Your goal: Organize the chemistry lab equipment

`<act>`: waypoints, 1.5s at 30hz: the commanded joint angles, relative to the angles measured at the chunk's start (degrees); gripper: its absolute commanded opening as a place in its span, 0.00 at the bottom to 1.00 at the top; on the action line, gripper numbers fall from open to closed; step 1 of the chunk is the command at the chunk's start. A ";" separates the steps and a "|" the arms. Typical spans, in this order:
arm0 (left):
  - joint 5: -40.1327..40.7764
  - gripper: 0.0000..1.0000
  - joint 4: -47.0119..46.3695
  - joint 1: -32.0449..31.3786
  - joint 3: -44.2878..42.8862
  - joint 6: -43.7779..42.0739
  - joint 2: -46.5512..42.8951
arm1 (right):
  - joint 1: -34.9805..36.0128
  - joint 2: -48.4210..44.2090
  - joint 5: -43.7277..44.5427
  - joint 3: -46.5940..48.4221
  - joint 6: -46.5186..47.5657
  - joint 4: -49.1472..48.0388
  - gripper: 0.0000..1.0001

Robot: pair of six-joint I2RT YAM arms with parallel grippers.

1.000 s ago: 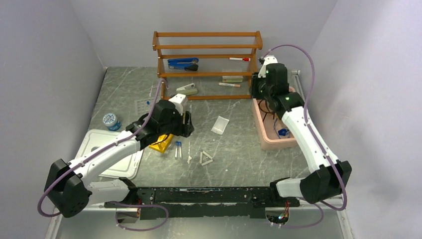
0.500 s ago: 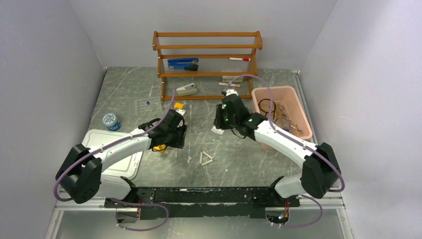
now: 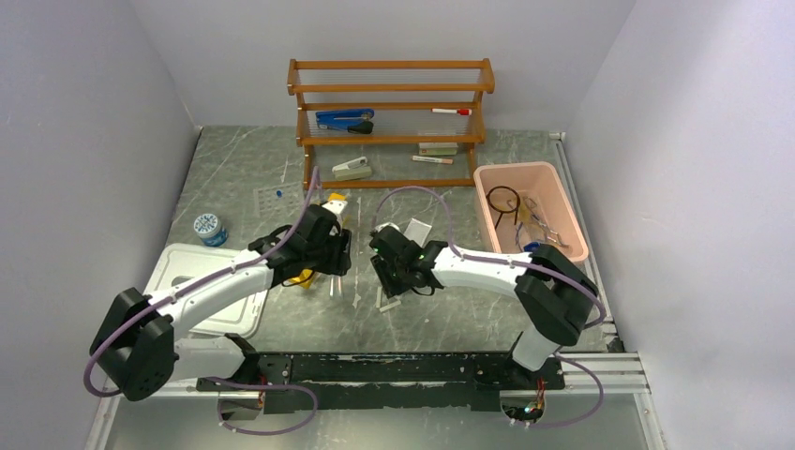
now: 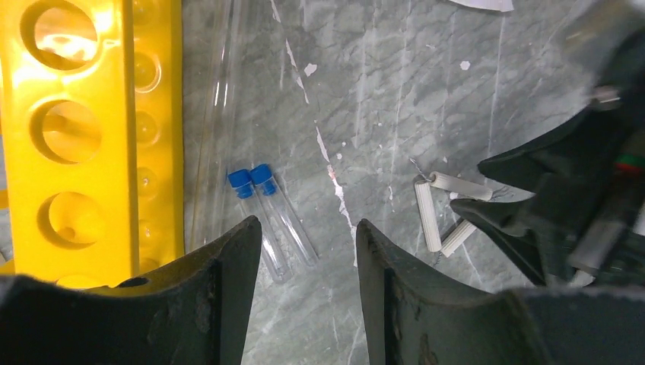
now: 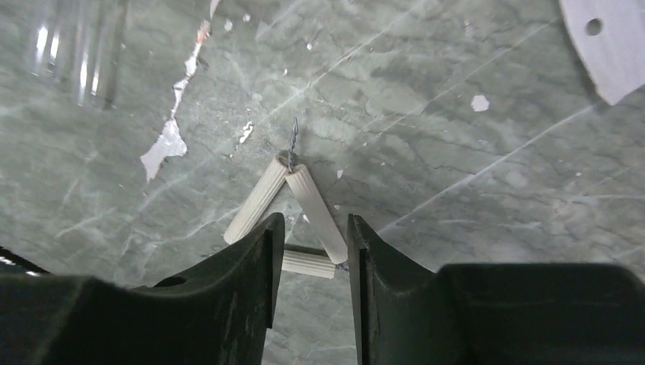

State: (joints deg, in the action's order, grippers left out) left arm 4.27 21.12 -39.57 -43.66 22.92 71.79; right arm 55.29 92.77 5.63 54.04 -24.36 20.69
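My left gripper [image 4: 308, 228] is open and empty, low over two blue-capped tubes [image 4: 270, 220] that lie flat beside the yellow holed rack [image 4: 91, 137]. My right gripper [image 5: 310, 228] is open, its jaws standing either side of one side of the white triangle [image 5: 293, 217] on the table. In the top view both grippers meet mid-table, the left [image 3: 337, 258] over the tubes and the right [image 3: 389, 277] over the triangle [image 3: 386, 302]. The clear bag [image 3: 417, 230] lies just beyond the right gripper. The black wire ring [image 3: 503, 198] and blue goggles [image 3: 532, 247] are in the pink bin [image 3: 574, 225].
The wooden shelf rack [image 3: 389, 122] with stapler and markers stands at the back. A white lid [image 3: 187, 281] lies front left, a blue-and-white round tub [image 3: 208, 226] behind it. A clear glass tube [image 4: 220, 114] lies along the yellow rack.
My right arm swung from the pink bin to mid-table and came down over the white triangle. My left gripper shifted slightly over the blue-capped tubes.
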 commanded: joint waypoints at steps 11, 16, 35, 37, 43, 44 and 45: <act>4.07 0.54 -2.58 0.20 2.17 1.76 -7.10 | 2.97 8.03 3.20 3.84 4.07 3.65 0.34; 5.03 0.54 -2.64 0.20 2.17 1.87 -8.88 | 3.75 9.52 6.46 4.39 4.58 4.61 0.19; 10.25 0.52 -1.55 0.20 1.30 2.62 -14.43 | 0.40 -9.18 17.69 11.97 4.15 5.84 0.00; 9.66 0.52 -2.05 0.22 1.30 1.92 -14.76 | -0.93 -11.27 20.91 13.37 4.03 6.93 0.00; 6.75 0.54 -4.57 0.20 2.09 0.08 -16.34 | -11.47 -18.41 29.86 16.14 0.51 12.51 0.00; 6.19 0.54 -5.00 0.20 2.28 -0.04 -16.52 | -15.46 -20.11 30.45 16.07 0.15 13.05 0.00; 5.69 0.54 -5.18 0.20 2.42 -0.13 -16.53 | -18.34 -21.89 30.63 15.78 0.06 13.01 0.00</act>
State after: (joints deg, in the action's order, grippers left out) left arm 12.45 19.46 -39.57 -41.76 24.29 56.45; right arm 46.24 76.64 28.80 68.49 -21.61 29.58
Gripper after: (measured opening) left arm 0.536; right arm 0.051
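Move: The clay triangle lies on the table almost beneath the right gripper, about 3 cm down, its middle some 1 cm back and 1 cm to the left. From this hand the white packet is about 12 cm ahead and 5 cm right, the blue-capped tubes 3 cm ahead and 12 cm left, and the pink bin's middle some 16 cm ahead and 30 cm right. For the left gripper the triangle is roughly 9 cm right, 5 cm back and 7 cm below. Lower the open right gripper about 2 cm onto the triangle's forward-right clay tube and shut the fingers on it. Then lift some 20 cm while reaching 10 cm forward, swinging right towards the pink bin at the end, with the fingers tipping outward about 30 degrees and the hand turning clockwise. Raise the open, empty left gripper about 7 cm, easing slightly left. ##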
